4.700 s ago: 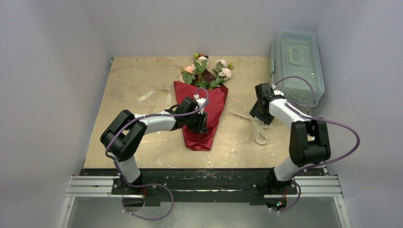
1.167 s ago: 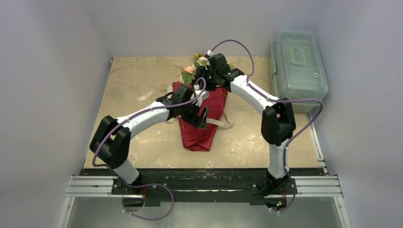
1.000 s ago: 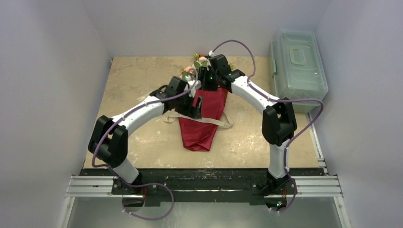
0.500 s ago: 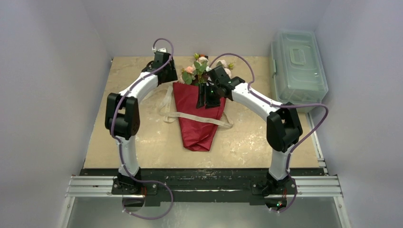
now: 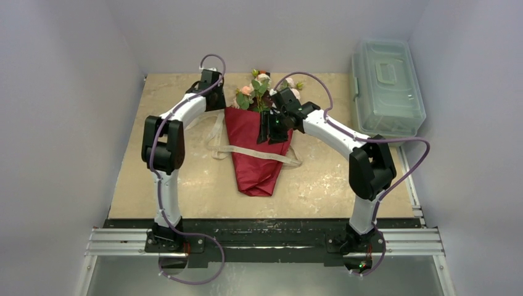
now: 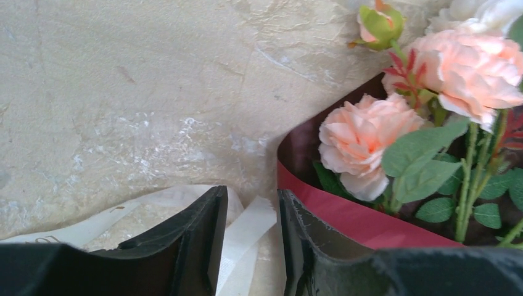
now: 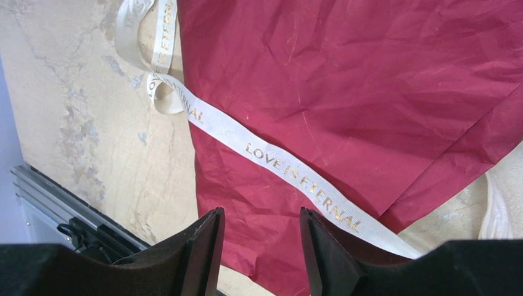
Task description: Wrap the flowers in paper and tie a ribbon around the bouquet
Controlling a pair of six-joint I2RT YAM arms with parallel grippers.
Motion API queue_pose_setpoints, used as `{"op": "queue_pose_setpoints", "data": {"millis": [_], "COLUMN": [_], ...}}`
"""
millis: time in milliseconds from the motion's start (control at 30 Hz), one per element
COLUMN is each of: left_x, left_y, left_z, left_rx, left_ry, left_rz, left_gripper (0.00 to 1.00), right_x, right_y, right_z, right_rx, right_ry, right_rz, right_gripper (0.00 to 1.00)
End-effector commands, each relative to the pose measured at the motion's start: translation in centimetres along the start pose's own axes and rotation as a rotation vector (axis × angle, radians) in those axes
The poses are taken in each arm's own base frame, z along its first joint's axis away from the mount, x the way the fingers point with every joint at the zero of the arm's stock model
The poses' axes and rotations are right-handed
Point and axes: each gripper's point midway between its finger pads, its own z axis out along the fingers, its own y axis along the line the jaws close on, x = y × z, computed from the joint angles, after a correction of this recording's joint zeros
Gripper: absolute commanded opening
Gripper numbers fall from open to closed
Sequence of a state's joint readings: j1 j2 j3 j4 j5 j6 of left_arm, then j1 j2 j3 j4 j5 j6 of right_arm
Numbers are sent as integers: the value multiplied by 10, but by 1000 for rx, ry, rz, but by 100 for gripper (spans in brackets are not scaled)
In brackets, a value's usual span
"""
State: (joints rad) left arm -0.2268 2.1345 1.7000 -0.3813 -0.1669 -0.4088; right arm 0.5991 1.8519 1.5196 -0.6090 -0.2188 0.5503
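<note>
The bouquet lies mid-table: a red paper (image 5: 256,166) cone with pink and white flowers (image 5: 265,91) at its far mouth. A cream ribbon (image 5: 265,154) lettered in gold crosses the cone loosely and loops off its left side. My left gripper (image 5: 214,106) is low at the cone's upper left corner. In the left wrist view it (image 6: 251,194) is open, a ribbon (image 6: 243,237) end lying in the gap, with paper (image 6: 370,219) and flowers (image 6: 364,139) to its right. My right gripper (image 5: 266,134) hovers open over the upper cone, above the paper (image 7: 345,92) and ribbon (image 7: 290,172), with nothing between its jaws (image 7: 260,213).
A clear plastic lidded box (image 5: 385,83) stands at the back right corner. Grey walls close in the table on three sides. A metal rail (image 5: 265,240) carrying both arm bases runs along the near edge.
My left arm swung from over the cone to its back left corner and its jaws are now part open around the ribbon end. My right gripper slid a little down from the blooms onto the cone.
</note>
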Motion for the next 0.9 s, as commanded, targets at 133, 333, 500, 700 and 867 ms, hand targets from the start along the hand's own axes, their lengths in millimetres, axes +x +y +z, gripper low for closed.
{"op": "queue_pose_setpoints", "data": {"millis": [133, 333, 500, 700, 867], "left_x": [0, 7, 13, 18, 4], "left_y": [4, -7, -11, -14, -9], "left_z": [14, 17, 17, 17, 2], "left_rx": [82, 150, 182, 213, 195], "left_ry": [7, 23, 34, 50, 16], "left_rz": [-24, -37, -41, -50, -52], "left_gripper": [38, 38, 36, 1, 0], "right_x": [-4, -1, 1, 1, 0], "right_y": [0, -3, -5, -6, -8], "right_z": [-11, -8, -4, -2, 0], "right_rx": [3, 11, 14, 19, 24], "right_ry": [-27, -16, -6, -1, 3], "right_rz": [-1, -12, -11, -12, -14], "right_gripper": [55, 55, 54, 54, 53]}}
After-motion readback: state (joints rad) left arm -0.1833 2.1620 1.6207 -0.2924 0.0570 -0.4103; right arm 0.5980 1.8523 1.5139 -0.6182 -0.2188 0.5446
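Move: The ribbon's free end lies almost directly under the open left fingers, about 1 cm to the right and 3 cm below. The red paper's near-left top corner is some 3 cm ahead and 2 cm right of this hand; the nearest peach rose is roughly 4 cm ahead and 7 cm right. From the right hand, the ribbon end is about 9 cm ahead, 14 cm left and 8 cm below. Bring the left gripper down about 3 cm onto the ribbon end with the fingers part open, easing it 1 cm left at first, then some 2.5 cm back to the right, towards the paper's edge. Roll its left side down about 10 degrees while sinking, then shut the fingertips to pinch the ribbon end. ##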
